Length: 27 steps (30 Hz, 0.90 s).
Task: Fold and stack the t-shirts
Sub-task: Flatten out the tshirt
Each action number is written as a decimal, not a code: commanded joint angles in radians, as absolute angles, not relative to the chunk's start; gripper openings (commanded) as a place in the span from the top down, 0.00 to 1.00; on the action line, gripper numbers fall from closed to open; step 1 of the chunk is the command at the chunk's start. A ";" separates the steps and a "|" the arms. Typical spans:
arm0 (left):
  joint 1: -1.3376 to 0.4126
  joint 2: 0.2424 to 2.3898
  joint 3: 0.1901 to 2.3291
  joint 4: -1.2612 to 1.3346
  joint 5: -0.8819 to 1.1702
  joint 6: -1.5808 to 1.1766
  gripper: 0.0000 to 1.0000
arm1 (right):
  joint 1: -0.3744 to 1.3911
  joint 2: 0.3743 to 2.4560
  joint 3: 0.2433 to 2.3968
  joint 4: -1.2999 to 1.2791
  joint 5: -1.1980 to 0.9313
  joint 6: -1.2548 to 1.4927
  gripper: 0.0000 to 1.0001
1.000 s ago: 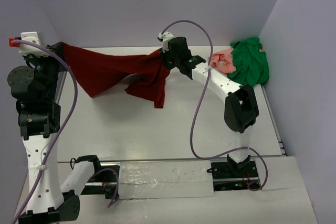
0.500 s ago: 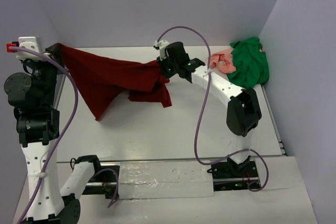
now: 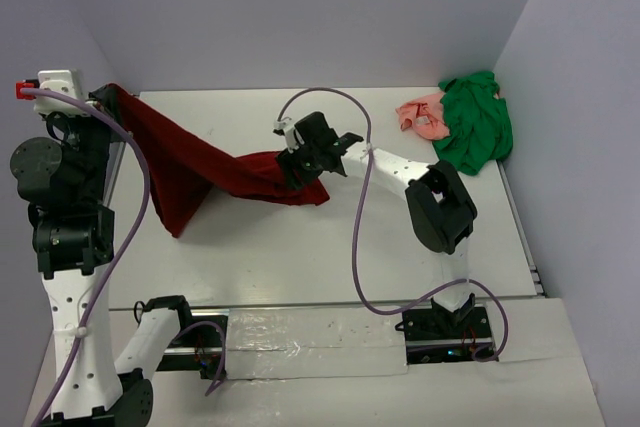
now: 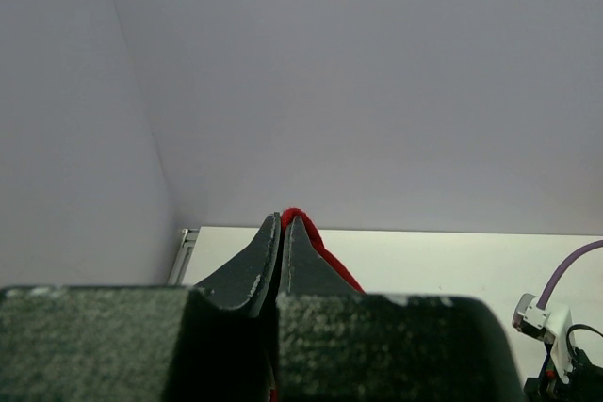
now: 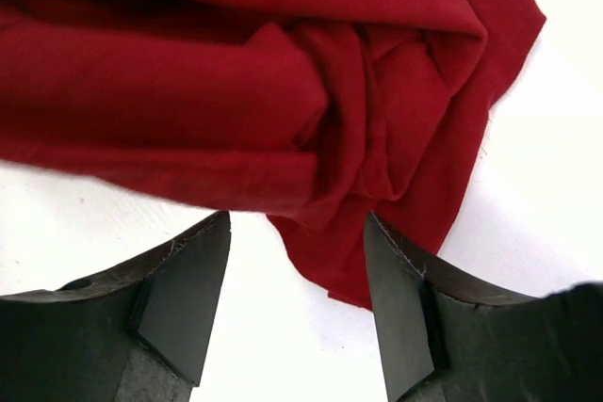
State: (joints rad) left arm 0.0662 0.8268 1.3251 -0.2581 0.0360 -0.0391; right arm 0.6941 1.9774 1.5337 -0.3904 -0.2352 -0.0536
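The maroon t-shirt [image 3: 190, 162] slopes from the far left corner down to a bunched end lying on the table near the middle. My left gripper [image 3: 104, 96] holds its upper corner high; in the left wrist view the left gripper [image 4: 281, 222] is shut on a red fold [image 4: 318, 248]. My right gripper [image 3: 293, 168] sits low over the bunched end. In the right wrist view the right gripper [image 5: 296, 225] is open, the crumpled maroon t-shirt [image 5: 236, 72] lying just beyond its fingertips [image 5: 193, 289], ungripped. The green t-shirt [image 3: 478, 125] and the salmon-pink t-shirt [image 3: 424, 116] lie heaped at the far right.
Walls close in the white table [image 3: 330, 247] at the back and on both sides. A purple cable [image 3: 362, 237] loops off the right arm over the table's middle. A taped rail [image 3: 300, 332] with the arm bases runs along the near edge.
The right gripper has come down and toward the near left, then opened and let go of the maroon t-shirt, whose right end now rests on the table. The left gripper still holds its corner up.
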 commanded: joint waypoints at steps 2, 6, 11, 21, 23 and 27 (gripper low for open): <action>0.061 0.821 1.321 -0.199 0.037 -0.037 1.00 | 0.698 1.954 1.503 -0.331 -0.218 -0.078 0.33; 0.061 0.824 1.313 -0.198 0.040 -0.041 1.00 | 0.698 1.965 1.490 -0.324 -0.232 -0.075 0.32; 0.063 0.825 1.312 -0.196 0.043 -0.046 1.00 | 0.698 1.985 1.488 -0.319 -0.275 -0.066 0.32; 0.063 0.822 1.310 -0.199 0.041 -0.046 1.00 | 0.698 2.062 1.511 -0.311 -0.293 -0.038 0.32; 0.063 0.824 1.305 -0.201 0.040 -0.046 1.00 | 0.698 2.103 1.528 -0.322 -0.291 -0.034 0.33; 0.063 0.827 1.304 -0.202 0.037 -0.040 1.00 | 0.692 2.146 1.552 -0.333 -0.292 -0.018 0.34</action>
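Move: Below the right gripper, some 7 cm down and only 1 cm nearer the base, lies the bunched loose end of the red t-shirt; its tip corner is about 8 cm to the hand's right and 4 cm back. The shirt's hanging flap corner is roughly 24 cm left and 13 cm back, the pink cloth about 29 cm right and 17 cm forward. From the left hand the bunched end is some 24 cm right, 7 cm forward and 47 cm down. Sinking about 7 cm almost straight down, slowly at first and then quickly in the last stretch, the right hand brings its already open fingers onto the bunched loose end of the red t-shirt, one fingertip entering a fold; the fingers stay open and the wrist tips only slightly. High up, the left hand keeps its closed hold on the shirt's other end, easing down about 1 cm. ##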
